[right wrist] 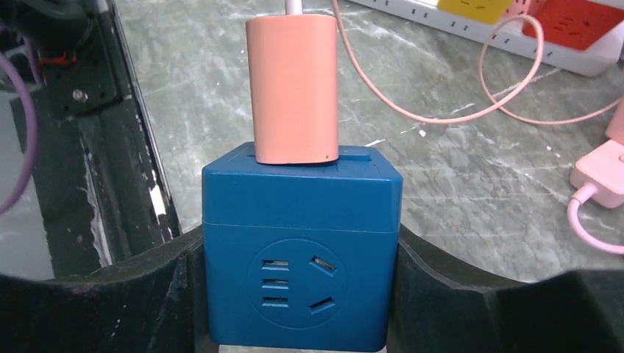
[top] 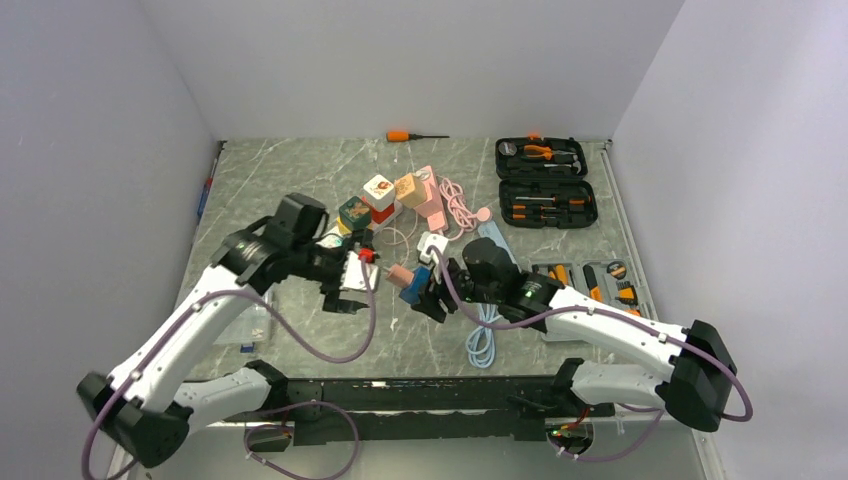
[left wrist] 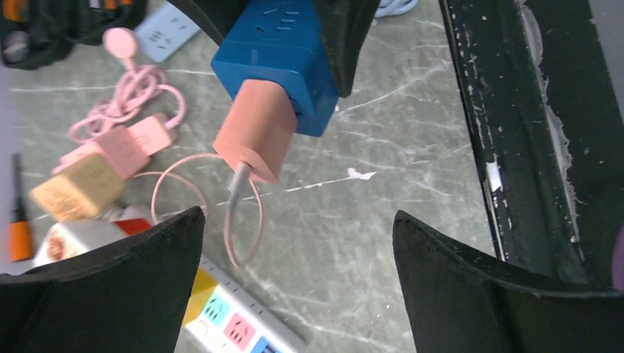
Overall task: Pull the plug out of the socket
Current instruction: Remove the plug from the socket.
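Note:
My right gripper point(right wrist: 302, 294) is shut on a blue cube socket point(right wrist: 302, 250) and holds it above the table. A salmon-pink plug point(right wrist: 293, 88) sits in the socket's far face, its thin pink cable trailing away. In the top view the blue socket point(top: 417, 293) and pink plug point(top: 400, 275) are mid-table. My left gripper point(top: 350, 285) is open and empty, just left of the plug. In the left wrist view the plug point(left wrist: 254, 132) and socket point(left wrist: 283, 55) hang ahead of my gripper point(left wrist: 298, 228), apart from it.
A white power strip with coloured outlets point(left wrist: 235, 323) lies under my left gripper. Several cube sockets point(top: 380, 195), a pink cable coil point(top: 455, 205), a light blue strip point(top: 490, 240), an open tool case point(top: 545, 180) and an orange screwdriver point(top: 410, 135) lie behind.

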You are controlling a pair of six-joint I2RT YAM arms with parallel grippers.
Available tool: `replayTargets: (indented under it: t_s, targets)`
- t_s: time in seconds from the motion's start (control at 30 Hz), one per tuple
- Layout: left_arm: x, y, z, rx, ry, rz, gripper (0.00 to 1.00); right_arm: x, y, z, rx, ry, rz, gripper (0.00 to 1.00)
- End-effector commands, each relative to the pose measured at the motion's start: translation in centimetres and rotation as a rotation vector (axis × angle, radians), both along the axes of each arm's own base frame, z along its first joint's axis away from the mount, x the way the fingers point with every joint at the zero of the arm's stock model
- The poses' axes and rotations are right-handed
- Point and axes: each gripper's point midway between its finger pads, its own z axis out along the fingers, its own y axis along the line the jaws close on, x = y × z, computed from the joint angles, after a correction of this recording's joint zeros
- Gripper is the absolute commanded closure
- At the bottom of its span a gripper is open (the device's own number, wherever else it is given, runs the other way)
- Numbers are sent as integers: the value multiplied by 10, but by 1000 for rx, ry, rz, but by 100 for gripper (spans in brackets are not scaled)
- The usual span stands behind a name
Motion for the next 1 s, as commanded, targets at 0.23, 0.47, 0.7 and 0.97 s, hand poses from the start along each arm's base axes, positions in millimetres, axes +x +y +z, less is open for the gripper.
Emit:
replayTargets:
  t_s: [0.23,0.47,0.7,0.97]
  targets:
    - [12,-43,-3,-68,130,-10,1,-5,2,18,-37,-272,25,100]
    - [0,-45,-9,-115,228,23,1,-15,11,36,25,-325,45,100]
    - [-5,-50,-4,-142,258,-5,1,-24,20,48,72,-352,77,100]
    - [-15,-48,-11,-73,340,-44,32,-25,24,50,91,-354,86,100]
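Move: The salmon plug sits about 7 cm to the right of the left gripper, 2 cm ahead and some 5 cm below it. The blue socket carrying it is about 11 cm to the left gripper's right, level with it fore and aft. On the power strip the green block stands some 13 cm ahead and 3 cm to the left, low down. From the right gripper the plug is about 4 cm left, 2 cm ahead and slightly lower. Bring the left gripper about 5 cm right and some 2 cm down to the salmon plug, rolling the wrist roughly 15 degrees, then begin to close the wide-open fingers once their tips flank the plug. Meanwhile keep the right grip on the blue socket, draw it back about 3 cm, finally easing it a little left and up, and roll it some 15 degrees. ##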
